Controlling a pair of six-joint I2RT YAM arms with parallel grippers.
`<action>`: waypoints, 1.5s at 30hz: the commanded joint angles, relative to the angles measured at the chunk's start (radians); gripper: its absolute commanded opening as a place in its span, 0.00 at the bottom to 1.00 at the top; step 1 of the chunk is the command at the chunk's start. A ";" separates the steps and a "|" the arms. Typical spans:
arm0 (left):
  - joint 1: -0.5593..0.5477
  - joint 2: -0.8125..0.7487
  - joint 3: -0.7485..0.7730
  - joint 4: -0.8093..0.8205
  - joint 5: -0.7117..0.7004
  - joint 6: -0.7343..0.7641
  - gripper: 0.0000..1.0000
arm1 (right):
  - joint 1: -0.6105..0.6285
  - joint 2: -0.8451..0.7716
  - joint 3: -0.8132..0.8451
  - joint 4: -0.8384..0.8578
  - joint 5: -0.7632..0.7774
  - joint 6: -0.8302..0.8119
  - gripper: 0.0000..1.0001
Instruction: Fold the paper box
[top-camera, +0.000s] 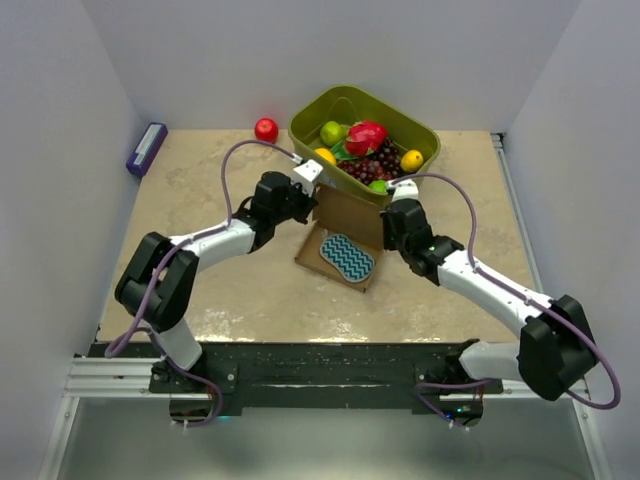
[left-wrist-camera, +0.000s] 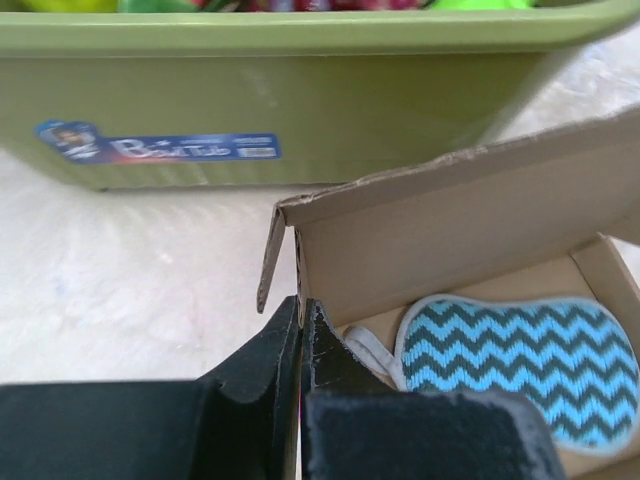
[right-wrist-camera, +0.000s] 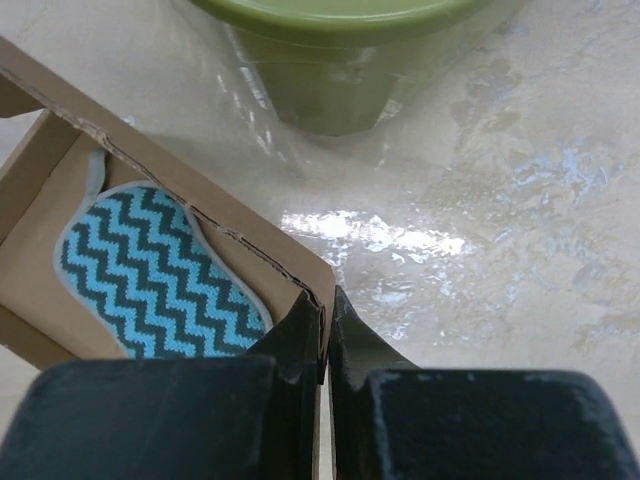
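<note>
The paper box (top-camera: 345, 215) is plain brown cardboard, lying open in front of the green basket (top-camera: 310, 125) with a teal zigzag sponge (top-camera: 347, 256) inside it. Its back panel stands upright against the basket. My left gripper (left-wrist-camera: 301, 305) is shut on the left edge of the box's back panel, next to a small loose flap (left-wrist-camera: 270, 255). My right gripper (right-wrist-camera: 326, 300) is shut on the right corner of the box's back panel. Both wrist views show the sponge (left-wrist-camera: 515, 360) (right-wrist-camera: 150, 270) lying flat on the box floor.
The green basket (left-wrist-camera: 300, 100) (right-wrist-camera: 330, 60) holds assorted fruit and sits just behind the box. A red ball (top-camera: 266, 129) lies left of the basket. A purple block (top-camera: 146, 148) rests at the far left wall. White walls enclose the table.
</note>
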 joint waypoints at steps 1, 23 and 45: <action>-0.047 -0.088 -0.014 0.018 -0.192 -0.044 0.00 | 0.066 0.022 0.010 0.178 0.110 0.082 0.00; -0.047 -0.166 -0.315 0.251 -0.423 -0.303 0.00 | 0.230 0.177 0.001 0.523 0.364 0.101 0.00; -0.069 -0.186 -0.517 0.383 -0.398 -0.413 0.00 | 0.307 0.190 -0.036 0.417 0.493 0.217 0.00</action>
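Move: Both grippers already hold the ends of the paper box's raised lid. The tray's middle lies about 9 cm back, 6 cm right and 7 cm below the left hand, and roughly 10 cm left and 4 cm back of the right. The pot holder inside is about 9 cm back and 8 cm right of the left hand. The green bin stands some 14 cm ahead and 11 cm right of the left hand, 19 cm ahead and 4 cm left of the right. Keep both pinches on the lid's ends and slide the box left together, about 6.5 cm with each hand. Lift the left gripper briefly and swing it counter-clockwise some 25 degrees, then draw it back about 4 cm and slightly down, rolling its left side lower. Let the right gripper arc forward along the way, then come back, its fingertips tilting up some 15 degrees. ##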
